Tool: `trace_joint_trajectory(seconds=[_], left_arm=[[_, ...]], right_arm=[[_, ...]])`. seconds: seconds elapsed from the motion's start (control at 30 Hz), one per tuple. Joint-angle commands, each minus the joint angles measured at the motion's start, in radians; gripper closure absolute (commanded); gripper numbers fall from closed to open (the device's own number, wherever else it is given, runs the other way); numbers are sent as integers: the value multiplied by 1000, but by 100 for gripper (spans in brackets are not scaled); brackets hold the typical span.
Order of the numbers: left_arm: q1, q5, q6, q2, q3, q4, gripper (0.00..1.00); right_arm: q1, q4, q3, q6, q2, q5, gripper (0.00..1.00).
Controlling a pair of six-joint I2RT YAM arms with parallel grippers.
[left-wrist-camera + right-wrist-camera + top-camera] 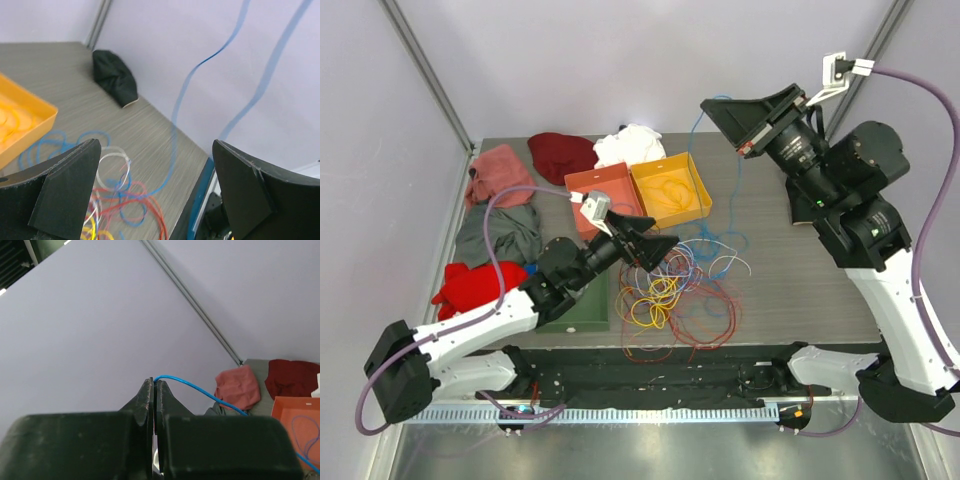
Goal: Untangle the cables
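Observation:
The cables (678,292) lie in a tangled heap of red, yellow, blue, white and orange loops at the table's middle front. One blue cable (738,190) rises from the heap to my right gripper (706,104), which is raised high over the back of the table. In the right wrist view the right gripper (155,383) is shut on this blue cable (200,389) at its tips. My left gripper (656,250) hovers open over the heap's left edge. Between its wide-apart fingers the left wrist view shows the heap (120,200) and the blue cable's hanging strands (185,95).
An orange tray (582,182) and a yellow tray (697,176) stand at the back; yellow loops lie in the yellow one. Pink (500,170), dark red (560,155), white (630,145), grey (500,232) and red (470,285) cloths lie at the left. A black object (116,77) sits far right.

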Motion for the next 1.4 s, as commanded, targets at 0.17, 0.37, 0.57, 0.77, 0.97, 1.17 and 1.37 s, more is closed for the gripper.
trace_joint_trajectory(seconds=[0.17,0.37,0.57,0.77,0.97,1.17,1.37], left_arm=[[-7,141,-6,102,62,315,0],[-42,172,10,139,30,358,0],[-66,123,72,257,70,350,0],[-72,151,49,417,154,366,0],[-96,161,47,552,260,378,0],[-96,123,58,665,363,369,0],[-96,98,69,722,418,315,15]], right_arm=[[4,17,-116,3,-84,7,99],[4,63,-233,53,-114,-22,99],[7,96,-261,90,-112,-71,99],[14,89,-251,94,-115,-99,99],[18,99,-280,106,-123,-119,99],[23,107,-310,115,-143,-140,99],[23,90,-326,106,-173,-132,99]])
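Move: About 15 cm to the left hand's right, 5 cm ahead and a few centimetres lower hangs the blue cable's strand. The cable tangle lies some 30 cm below, about 1 cm ahead and 4 cm right; the yellow tray is 27 cm ahead, straight in line, down on the table. The right hand holds the cable high above; from it that strand is about 8 cm right, 4 cm ahead, 33 cm below. Sweeping to its right about 15 cm, the left hand first lifts 3 cm and drifts slightly back, then dips to finish some 7 cm lower and a little farther forward, its open fingers turning about 12 degrees clockwise to meet the hanging blue strand. The right hand keeps its pinch on the cable and lowers it about 9 cm, tipping down and turning slightly counter-clockwise. ##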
